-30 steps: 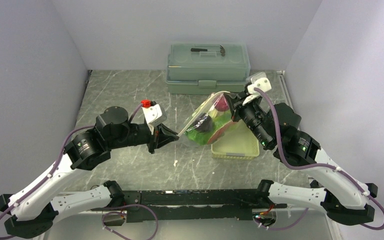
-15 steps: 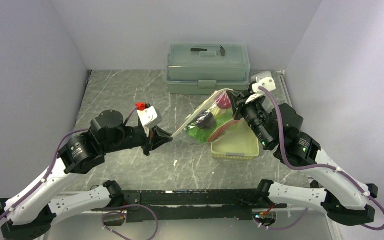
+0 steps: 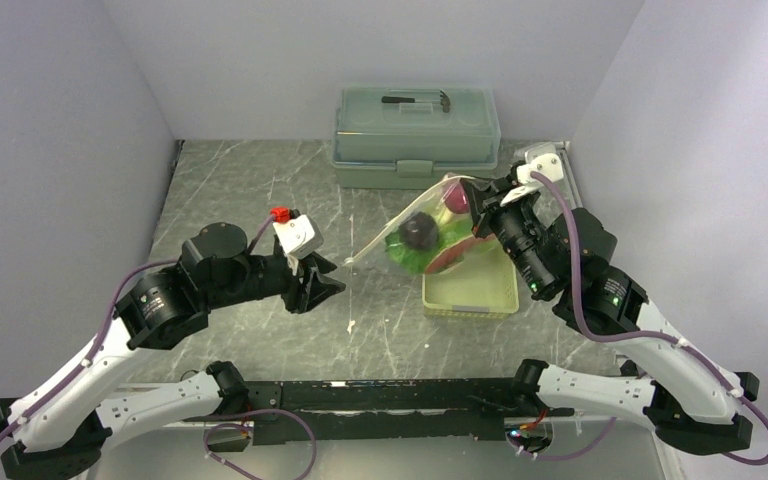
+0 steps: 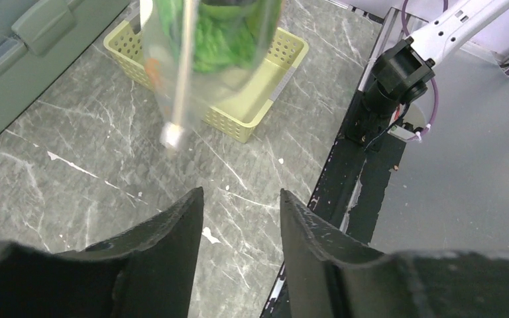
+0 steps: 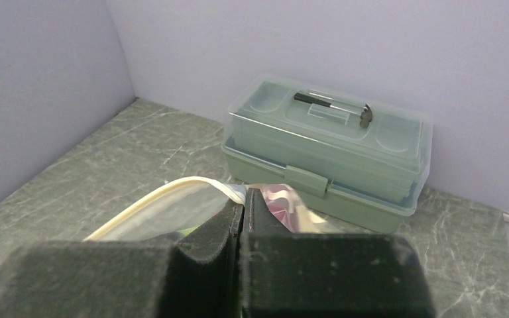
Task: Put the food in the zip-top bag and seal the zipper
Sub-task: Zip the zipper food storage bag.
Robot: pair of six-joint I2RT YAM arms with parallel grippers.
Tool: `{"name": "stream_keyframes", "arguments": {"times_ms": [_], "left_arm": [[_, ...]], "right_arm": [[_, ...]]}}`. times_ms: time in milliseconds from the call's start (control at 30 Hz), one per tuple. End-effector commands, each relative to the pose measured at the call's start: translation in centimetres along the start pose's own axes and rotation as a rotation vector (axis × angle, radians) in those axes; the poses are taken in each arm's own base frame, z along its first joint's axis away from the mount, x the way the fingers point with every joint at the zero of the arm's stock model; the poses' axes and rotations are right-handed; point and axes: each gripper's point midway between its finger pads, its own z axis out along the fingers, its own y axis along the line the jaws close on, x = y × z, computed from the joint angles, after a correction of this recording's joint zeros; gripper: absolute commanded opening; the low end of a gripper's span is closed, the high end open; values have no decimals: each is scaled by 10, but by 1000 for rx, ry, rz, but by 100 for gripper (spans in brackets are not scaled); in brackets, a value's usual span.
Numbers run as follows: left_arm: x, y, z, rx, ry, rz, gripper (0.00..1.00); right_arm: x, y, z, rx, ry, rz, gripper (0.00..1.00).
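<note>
The zip-top bag (image 3: 422, 238) hangs above the table by its upper right corner, where my right gripper (image 3: 472, 196) is shut on it. Through the clear plastic I see the food: green lettuce (image 3: 408, 263), a dark round piece (image 3: 418, 232), a magenta piece (image 3: 452, 204) and a red slice (image 3: 450, 258). The zipper (image 3: 392, 224) slopes down to a free end at the left. My left gripper (image 3: 333, 281) is open just left of that end, with nothing between its fingers. In the left wrist view the bag (image 4: 205, 53) dangles ahead of the jaws. In the right wrist view my right gripper (image 5: 245, 196) pinches the mouth edge.
A pale yellow perforated tray (image 3: 470, 297) sits on the table under the bag's right side. A lidded grey-green box (image 3: 415, 135) stands against the back wall. Bare marble tabletop lies at the left and front, and the dark base rail (image 3: 380, 395) runs along the near edge.
My left gripper has opened and let go of the bag's lower left corner, drawing back slightly. The bag has swung toward the right gripper, which has shifted a little right.
</note>
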Motion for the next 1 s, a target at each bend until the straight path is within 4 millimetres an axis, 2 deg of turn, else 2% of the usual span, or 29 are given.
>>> {"name": "stream_keyframes", "arguments": {"times_ms": [0,100,167,200,233,267,600,967], "left_arm": [[-13,5,3,-29,-55,16,52],[-23,10,6,-53,-87,22,57],[-30,13,7,-67,-106,29,68],[-33,14,8,-73,-116,35,77],[-36,15,8,-78,-123,40,95],[-39,17,9,-87,-128,43,99],[-62,31,8,-171,-202,29,100],[-75,24,15,-127,-230,54,100]], "right_arm": [[-35,-5,-5,7,-103,75,0],[-32,-1,-3,-12,-88,61,0],[-31,2,-3,-27,-81,51,0],[-30,3,-2,-34,-77,47,0],[-28,5,-2,-41,-70,42,0],[-26,7,-1,-47,-62,36,0],[-9,26,5,-135,5,-17,0],[2,54,5,-274,60,-31,0]]}}
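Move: The bag's free zipper end hangs just off the left fingertips, about 3 cm ahead, 2 cm right and 3 cm higher. From the right hand, which pinches the other end, it lies some 18 cm left, 8 cm back and 9 cm down. From the right hand, the food in the bag sits about 6 cm left, 3 cm back and 9 cm down, the yellow basket roughly 6 cm right, 7 cm ahead and 35 cm down. Open the left gripper from half to fully wide while bringing it forward about 4 cm, then rising some 3 cm, so its fingers come around the free zipper end; swing them slightly counter-clockwise. Keep the right pinch on its corner and carry it about 5 cm left and 4 cm down towards the left hand, turning counter-clockwise roughly 10 degrees. ##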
